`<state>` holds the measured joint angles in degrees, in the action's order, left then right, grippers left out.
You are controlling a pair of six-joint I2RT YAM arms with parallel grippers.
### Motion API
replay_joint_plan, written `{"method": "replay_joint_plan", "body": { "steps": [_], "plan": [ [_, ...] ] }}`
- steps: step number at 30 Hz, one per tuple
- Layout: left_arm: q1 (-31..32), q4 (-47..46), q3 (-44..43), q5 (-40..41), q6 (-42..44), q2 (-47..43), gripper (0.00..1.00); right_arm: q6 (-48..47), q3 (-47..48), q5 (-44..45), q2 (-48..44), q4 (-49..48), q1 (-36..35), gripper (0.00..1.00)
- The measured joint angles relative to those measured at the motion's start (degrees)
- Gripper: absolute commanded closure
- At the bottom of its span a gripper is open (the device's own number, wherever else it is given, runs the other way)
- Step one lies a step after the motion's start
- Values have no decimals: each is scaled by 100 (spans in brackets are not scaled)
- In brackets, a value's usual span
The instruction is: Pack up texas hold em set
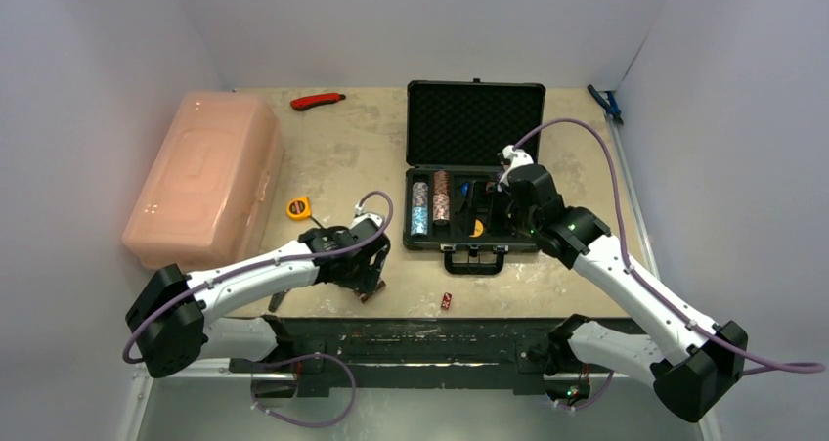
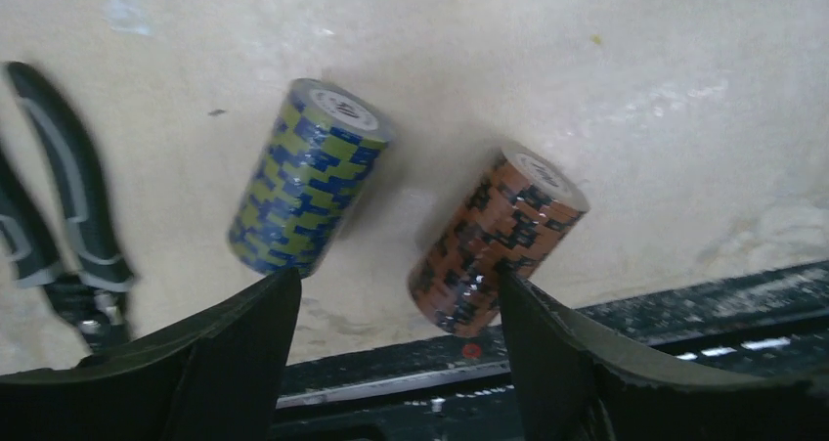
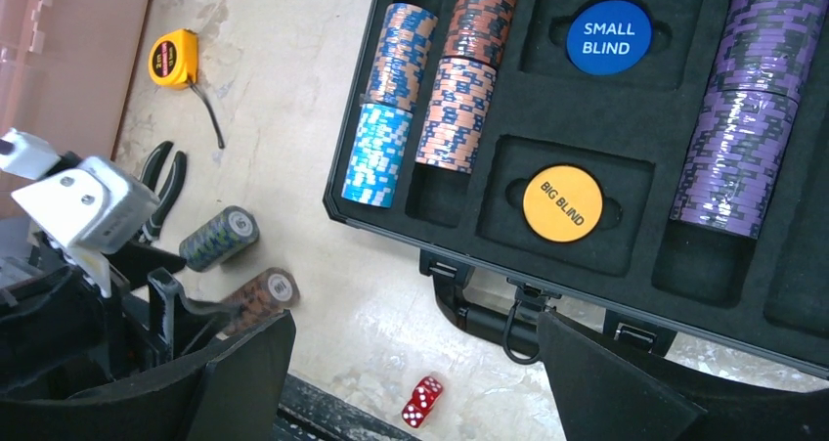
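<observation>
The black case lies open at the back middle of the table, its foam tray holding blue, orange and purple chip stacks, a blue disc and a yellow disc. Two stacks lie on their sides on the table near the front edge: blue-yellow and orange-black. My left gripper is open low over them, its right finger against the orange-black stack. Red dice lie in front of the case handle. My right gripper hangs open above the case's front, holding nothing.
A large pink plastic box fills the left side. A yellow tape measure, black pliers, a red knife and blue pliers lie around. The table's front edge is just beyond the two stacks.
</observation>
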<state>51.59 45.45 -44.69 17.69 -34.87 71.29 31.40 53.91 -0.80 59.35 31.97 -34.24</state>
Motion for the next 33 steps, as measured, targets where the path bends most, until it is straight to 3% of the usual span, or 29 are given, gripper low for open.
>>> {"method": "replay_joint_plan", "body": {
  "steps": [10,33],
  "plan": [
    [299,-581,280,-815,111,319,31,-17,-4,0,37,13,0,1],
    [433,-575,-94,-811,151,1150,54,-61,-188,133,101,33,0,1]
  ]
}}
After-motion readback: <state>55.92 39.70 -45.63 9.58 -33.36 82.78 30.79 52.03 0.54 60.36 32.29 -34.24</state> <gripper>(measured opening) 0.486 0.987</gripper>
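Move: Under the left hand, which hovers open, the brown chip stack lies about 5 cm to the right, 2 cm back and 5 cm down. The green chip stack is roughly 3 cm ahead and 2 cm left, the cutters 14 cm left and 2 cm ahead, and the dice 23 cm right and 6 cm back, all at about the same depth. From the right hand the brown stack is some 25 cm left, 10 cm back and 18 cm below. Sinking about 4 cm while going back and to the right, then easing a little farther right, the left hand brings its fingers down astride the brown stack, the left one slipping between it and the green stack. It tips some 10 degrees and closes from wide to about half open, until both pads meet the brown stack's sides. The right hand settles about 2 cm above the case. ##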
